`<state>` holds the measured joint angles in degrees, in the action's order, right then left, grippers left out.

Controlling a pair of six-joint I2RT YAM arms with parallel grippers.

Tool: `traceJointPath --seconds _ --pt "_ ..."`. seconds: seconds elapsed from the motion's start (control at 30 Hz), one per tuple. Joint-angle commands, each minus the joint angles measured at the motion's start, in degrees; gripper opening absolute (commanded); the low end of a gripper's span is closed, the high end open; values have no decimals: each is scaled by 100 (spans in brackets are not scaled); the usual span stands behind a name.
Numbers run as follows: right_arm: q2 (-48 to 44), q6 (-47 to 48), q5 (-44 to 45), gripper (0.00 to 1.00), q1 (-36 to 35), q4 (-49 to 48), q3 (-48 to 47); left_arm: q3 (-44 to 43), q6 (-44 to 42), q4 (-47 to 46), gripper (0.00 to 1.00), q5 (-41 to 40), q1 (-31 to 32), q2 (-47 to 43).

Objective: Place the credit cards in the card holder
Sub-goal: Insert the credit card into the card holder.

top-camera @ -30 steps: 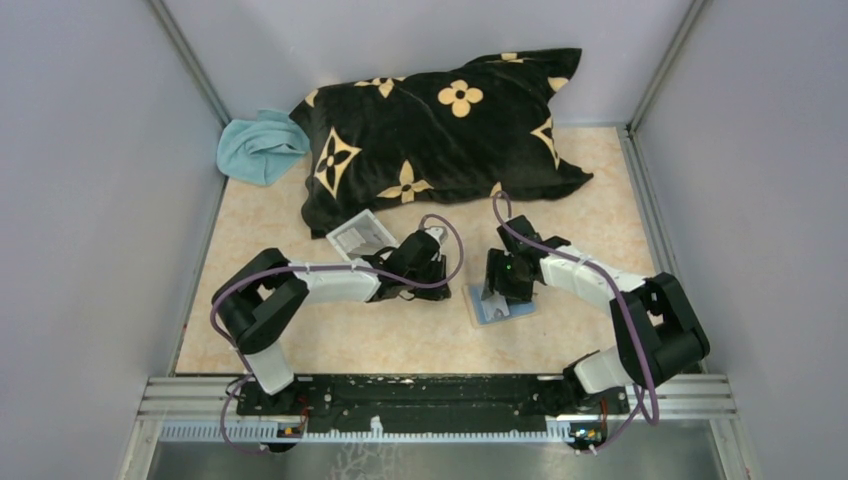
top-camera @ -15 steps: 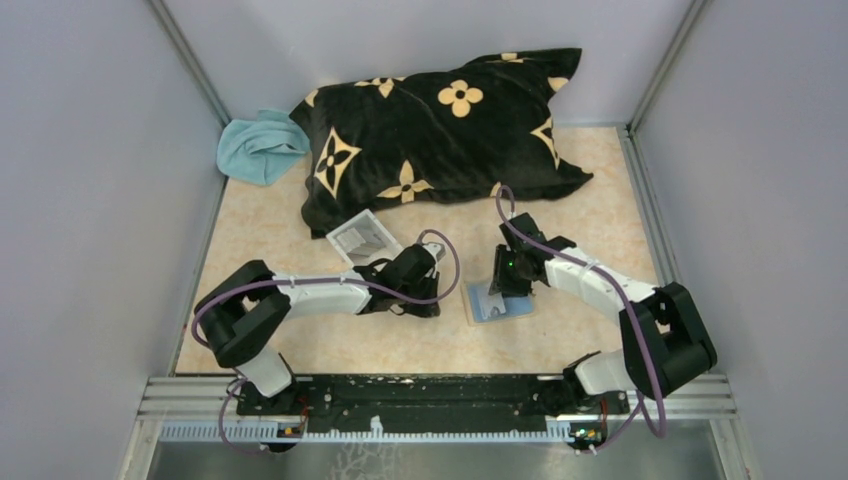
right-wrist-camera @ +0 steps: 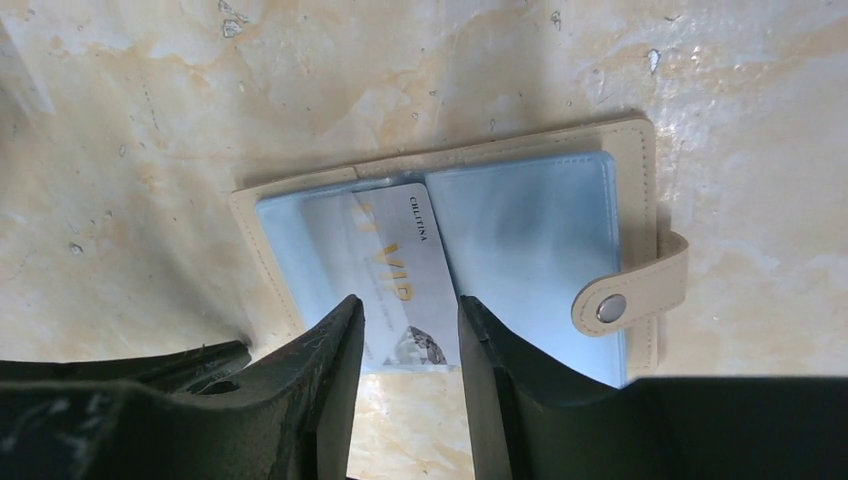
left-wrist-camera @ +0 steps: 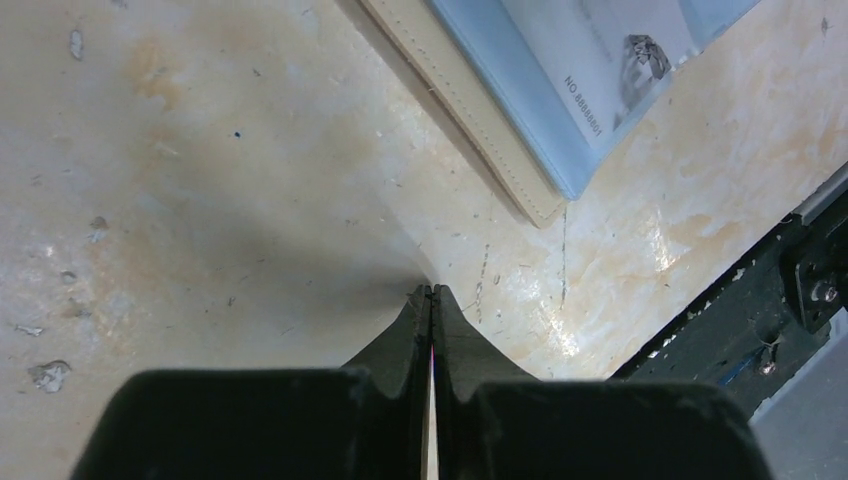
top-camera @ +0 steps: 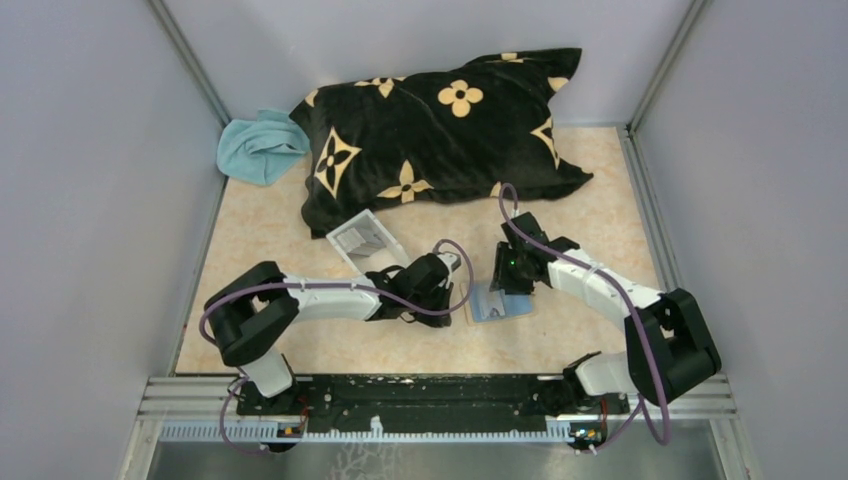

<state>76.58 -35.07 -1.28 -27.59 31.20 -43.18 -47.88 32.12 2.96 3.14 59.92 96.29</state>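
Observation:
The card holder (right-wrist-camera: pixel 450 160) lies open on the table, tan rimmed with light blue pockets, its tab and snap stud (right-wrist-camera: pixel 610 308) to the right. A pale credit card (right-wrist-camera: pixel 400 250) printed "VIP" sits partly in the left pocket, its near end sticking out. My right gripper (right-wrist-camera: pixel 408 305) is open just above it, a finger on each side of that end. My left gripper (left-wrist-camera: pixel 432 292) is shut with nothing seen in it, tips low over bare table a little short of the card holder's corner (left-wrist-camera: pixel 470 120). From above, the left gripper (top-camera: pixel 455 280) and right gripper (top-camera: pixel 506 285) flank the card holder (top-camera: pixel 497 305).
A clear shallow tray (top-camera: pixel 362 240) lies behind the left arm. A black pillow with tan flowers (top-camera: pixel 440 135) and a teal cloth (top-camera: pixel 258 148) fill the back. Grey walls close both sides; a black metal rail (top-camera: pixel 430 395) runs along the near edge.
The left arm has moved towards the near edge and its jaws have closed. The right gripper's jaws have narrowed around the card's end.

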Motion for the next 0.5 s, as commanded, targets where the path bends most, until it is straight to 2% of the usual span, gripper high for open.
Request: traceJointPath --seconds 0.0,0.03,0.2,0.47 --pt "-316 18 267 38 -22 -26 -99 41 -110 504 4 -192 64 434" --pt "-325 20 314 35 -18 -20 -95 15 -109 511 4 -211 64 481" --pt "-223 5 598 1 -18 73 -61 -116 -109 474 1 -264 64 696" --pt "107 24 690 0 -19 -43 48 -321 -198 486 0 -347 59 1055"
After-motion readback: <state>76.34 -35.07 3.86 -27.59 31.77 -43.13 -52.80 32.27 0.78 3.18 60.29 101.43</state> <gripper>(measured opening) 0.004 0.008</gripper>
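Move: The card holder lies open on the table, its middle about 11 cm right of the left hand and 3 cm ahead, about 1 cm lower; its near-left corner is much closer. The white tray stands some 17 cm left and 15 cm ahead of the left hand. The right hand hovers roughly 4 cm over the credit card, which sits 1 cm to its left in the left-hand sleeve; the clasp is about 7 cm to its right. Towards the left edge of the card holder goes the left hand, low over the table with its fingers all but shut, sliding about 3 cm to the right and a little forward and stopping just short of the edge. Above the card, the right hand shuts its half-open, empty fingers completely while shifting some 1.5 cm right, ending over the card's right side with no touch to be seen. ##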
